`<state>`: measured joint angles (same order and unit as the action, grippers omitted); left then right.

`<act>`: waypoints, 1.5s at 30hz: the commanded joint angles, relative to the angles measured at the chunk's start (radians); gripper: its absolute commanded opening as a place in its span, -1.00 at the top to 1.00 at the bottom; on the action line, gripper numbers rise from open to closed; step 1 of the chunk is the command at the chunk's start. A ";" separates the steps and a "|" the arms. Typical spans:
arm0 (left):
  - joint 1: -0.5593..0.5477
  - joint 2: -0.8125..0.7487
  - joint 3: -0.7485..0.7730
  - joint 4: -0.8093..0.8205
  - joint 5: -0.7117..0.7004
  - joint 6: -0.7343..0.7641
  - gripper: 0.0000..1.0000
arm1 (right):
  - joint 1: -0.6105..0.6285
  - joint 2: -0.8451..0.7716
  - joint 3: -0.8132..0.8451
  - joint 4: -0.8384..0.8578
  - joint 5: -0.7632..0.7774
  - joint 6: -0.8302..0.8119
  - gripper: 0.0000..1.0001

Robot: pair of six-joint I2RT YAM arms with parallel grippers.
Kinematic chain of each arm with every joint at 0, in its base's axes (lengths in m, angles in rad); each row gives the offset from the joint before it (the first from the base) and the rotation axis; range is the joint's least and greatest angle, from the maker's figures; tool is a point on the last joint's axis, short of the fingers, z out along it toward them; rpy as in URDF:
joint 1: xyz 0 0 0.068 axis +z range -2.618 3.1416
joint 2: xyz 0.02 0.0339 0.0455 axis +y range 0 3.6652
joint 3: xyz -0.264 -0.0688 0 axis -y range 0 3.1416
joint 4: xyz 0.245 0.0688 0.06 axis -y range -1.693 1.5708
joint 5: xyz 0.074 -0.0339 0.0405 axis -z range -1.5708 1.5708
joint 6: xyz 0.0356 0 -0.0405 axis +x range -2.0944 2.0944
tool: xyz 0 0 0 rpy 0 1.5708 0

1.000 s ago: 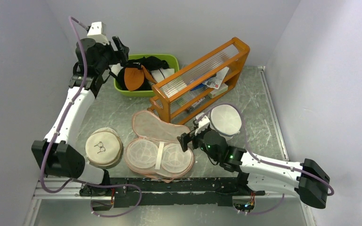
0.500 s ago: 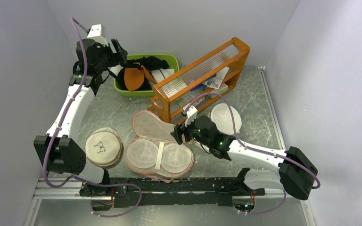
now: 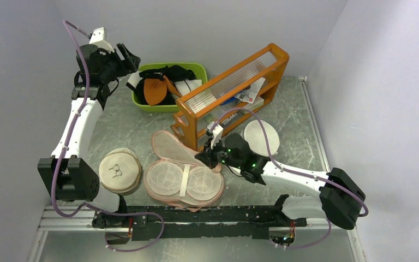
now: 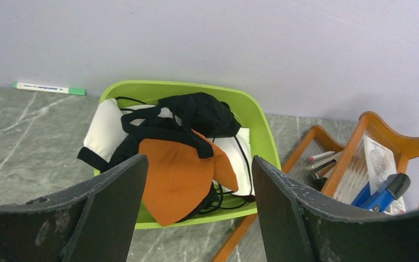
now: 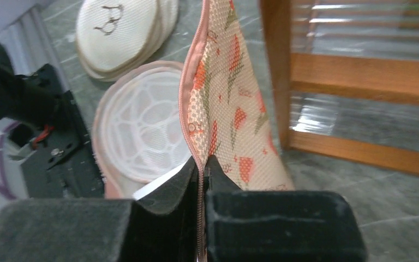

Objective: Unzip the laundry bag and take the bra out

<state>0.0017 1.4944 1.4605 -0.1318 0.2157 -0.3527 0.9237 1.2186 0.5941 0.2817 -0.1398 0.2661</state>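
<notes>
The peach-pink laundry bag (image 3: 183, 181) lies unzipped at the near middle, white mesh cups showing inside, its printed lid (image 3: 170, 146) folded up and back. My right gripper (image 3: 207, 156) is shut on the lid's zipper rim; in the right wrist view the lid (image 5: 229, 109) stands up from between the closed fingers of that gripper (image 5: 202, 164). The orange bra (image 3: 154, 90) lies in the green bin (image 3: 199, 68) among black clothes. My left gripper (image 3: 126, 58) is open and empty, raised left of the bin; the left wrist view frames the bra (image 4: 177, 177) between the jaws of that gripper (image 4: 199, 161).
A round beige pouch (image 3: 120, 170) sits left of the bag. A white round bag (image 3: 261, 136) lies behind my right arm. A wooden rack (image 3: 234, 87) stands just behind the lid, close to my right gripper. Walls close in at the back and left.
My right gripper moved left to the bag's raised lid and shut on its rim. My left gripper drew back to the left, away from the bin, still open.
</notes>
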 commanded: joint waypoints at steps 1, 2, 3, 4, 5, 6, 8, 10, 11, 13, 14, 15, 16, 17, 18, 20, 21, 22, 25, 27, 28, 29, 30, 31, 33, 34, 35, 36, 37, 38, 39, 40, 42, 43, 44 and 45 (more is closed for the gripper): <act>0.014 -0.004 0.017 0.042 0.067 -0.035 -0.61 | 0.022 -0.023 -0.053 0.073 -0.115 0.104 0.98; 0.014 -0.009 0.011 0.048 0.054 -0.032 -0.61 | 0.028 -0.018 -0.060 0.076 -0.138 0.117 0.99; 0.014 -0.011 0.012 0.044 0.045 -0.028 -0.61 | 0.036 -0.013 -0.064 0.077 -0.164 0.121 0.98; 0.014 -0.011 0.019 0.035 0.041 -0.022 -0.61 | 0.044 -0.006 -0.066 0.069 -0.181 0.121 0.97; 0.014 -0.010 0.022 0.028 0.040 -0.020 -0.61 | 0.055 -0.001 -0.068 0.058 -0.187 0.121 0.97; 0.014 -0.011 0.022 0.028 0.044 -0.022 -0.61 | 0.064 0.003 -0.073 0.047 -0.181 0.122 0.97; 0.014 -0.014 0.009 0.047 0.059 -0.029 -0.60 | 0.076 0.002 -0.090 0.039 -0.173 0.132 0.97; 0.014 -0.008 0.013 0.049 0.063 -0.035 -0.60 | 0.078 -0.006 -0.122 0.064 -0.187 0.150 0.97; 0.015 -0.004 0.022 0.038 0.069 -0.035 -0.59 | 0.078 -0.006 -0.141 0.085 -0.191 0.160 0.97; 0.014 -0.010 0.023 0.034 0.070 -0.029 -0.58 | 0.078 0.003 -0.168 0.116 -0.201 0.173 0.97; 0.014 -0.017 0.012 0.043 0.062 -0.026 -0.59 | 0.078 0.015 -0.170 0.113 -0.208 0.177 0.97; 0.014 -0.022 0.004 0.054 0.050 -0.028 -0.60 | 0.080 0.031 -0.166 0.110 -0.215 0.182 0.97; 0.014 -0.023 0.004 0.055 0.047 -0.028 -0.60 | 0.082 0.042 -0.167 0.118 -0.222 0.189 0.97; 0.014 -0.018 0.012 0.041 0.051 -0.025 -0.59 | 0.088 0.049 -0.180 0.136 -0.220 0.200 0.97; 0.014 -0.012 0.019 0.035 0.061 -0.028 -0.58 | 0.098 0.053 -0.193 0.161 -0.208 0.212 0.96; 0.014 -0.010 0.012 0.050 0.078 -0.038 -0.58 | 0.115 0.066 -0.221 0.222 -0.188 0.248 0.95; 0.014 -0.009 0.006 0.057 0.085 -0.043 -0.58 | 0.123 0.077 -0.235 0.254 -0.182 0.265 0.93; 0.014 -0.007 0.005 0.060 0.090 -0.046 -0.57 | 0.131 0.090 -0.243 0.280 -0.173 0.276 0.92; 0.014 -0.003 0.016 0.052 0.107 -0.052 -0.56 | 0.168 0.128 -0.277 0.360 -0.132 0.302 0.88; 0.010 -0.013 0.007 0.061 0.103 -0.049 -0.56 | 0.170 0.151 -0.298 0.389 -0.138 0.316 0.86; 0.003 -0.018 0.002 0.062 0.083 -0.036 -0.57 | 0.171 0.155 -0.300 0.381 -0.141 0.318 0.84; -0.002 -0.018 0.002 0.059 0.062 -0.024 -0.57 | 0.171 0.152 -0.297 0.359 -0.142 0.315 0.79; -0.007 -0.015 0.005 0.052 0.048 -0.017 -0.58 | 0.170 0.144 -0.293 0.342 -0.140 0.311 0.73; -0.007 -0.008 0.011 0.046 0.049 -0.017 -0.58 | 0.171 0.135 -0.292 0.331 -0.134 0.304 0.65; -0.007 0.003 0.020 0.034 0.064 -0.017 -0.57 | 0.171 0.104 -0.295 0.320 -0.112 0.283 0.45; -0.008 0.003 0.016 0.042 0.069 -0.021 -0.57 | 0.171 0.090 -0.294 0.313 -0.099 0.274 0.34; -0.011 0.001 0.009 0.050 0.070 -0.021 -0.57 | 0.171 0.071 -0.291 0.307 -0.090 0.265 0.24; -0.017 -0.001 0.004 0.054 0.063 -0.020 -0.58 | 0.170 0.052 -0.285 0.297 -0.076 0.261 0.14; -0.024 -0.001 0.004 0.052 0.060 -0.017 -0.58 | 0.169 0.026 -0.279 0.284 -0.056 0.252 -0.02; -0.028 0.002 0.007 0.050 0.064 -0.016 -0.58 | 0.169 -0.001 -0.274 0.271 -0.040 0.246 -0.13; -0.031 0.003 0.010 0.050 0.074 -0.020 -0.58 | 0.170 -0.026 -0.269 0.256 -0.023 0.236 -0.23; -0.031 0.004 0.010 0.052 0.085 -0.023 -0.57 | 0.167 -0.053 -0.264 0.235 -0.006 0.224 -0.34; -0.046 -0.004 0.008 0.052 0.069 -0.013 -0.58 | 0.161 -0.099 -0.247 0.185 0.020 0.187 -0.52; -0.060 -0.008 0.008 0.045 0.041 0.017 -0.60 | 0.150 -0.120 -0.236 0.152 0.037 0.175 -0.58; -0.070 -0.009 0.008 0.038 0.017 0.043 -0.61 | 0.138 -0.139 -0.210 0.095 0.062 0.161 -0.66; -0.072 -0.008 0.008 0.036 0.007 0.050 -0.62 | 0.130 -0.163 -0.187 0.046 0.075 0.139 -0.71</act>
<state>-0.0372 1.4944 1.4605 -0.1169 0.2722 -0.3656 1.0813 1.1255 0.3305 0.4808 -0.1616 0.4892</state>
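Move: About 12 cm back, 7 cm to the left and 12 cm below the right hand, which already pinches the raised lid's zip edge, lies the middle of the laundry bag's open, empty base. The wooden rack stands some 20 cm ahead of this hand and 11 cm right; the white drum sits about 5 cm ahead and 22 cm right. From the left hand, the base is roughly 39 cm back, 23 cm right and 33 cm below. Drawing the pinched lid edge back and down, the right hand swings the lid over the open base, about 11 cm towards the robot and 10 cm down, the wrist turning some 25 degrees. The fingers then open wide, letting go of the edge, and the hand lifts about 6 cm, easing forward a little. Empty and open beside the green bin, the left hand drifts slightly right. ##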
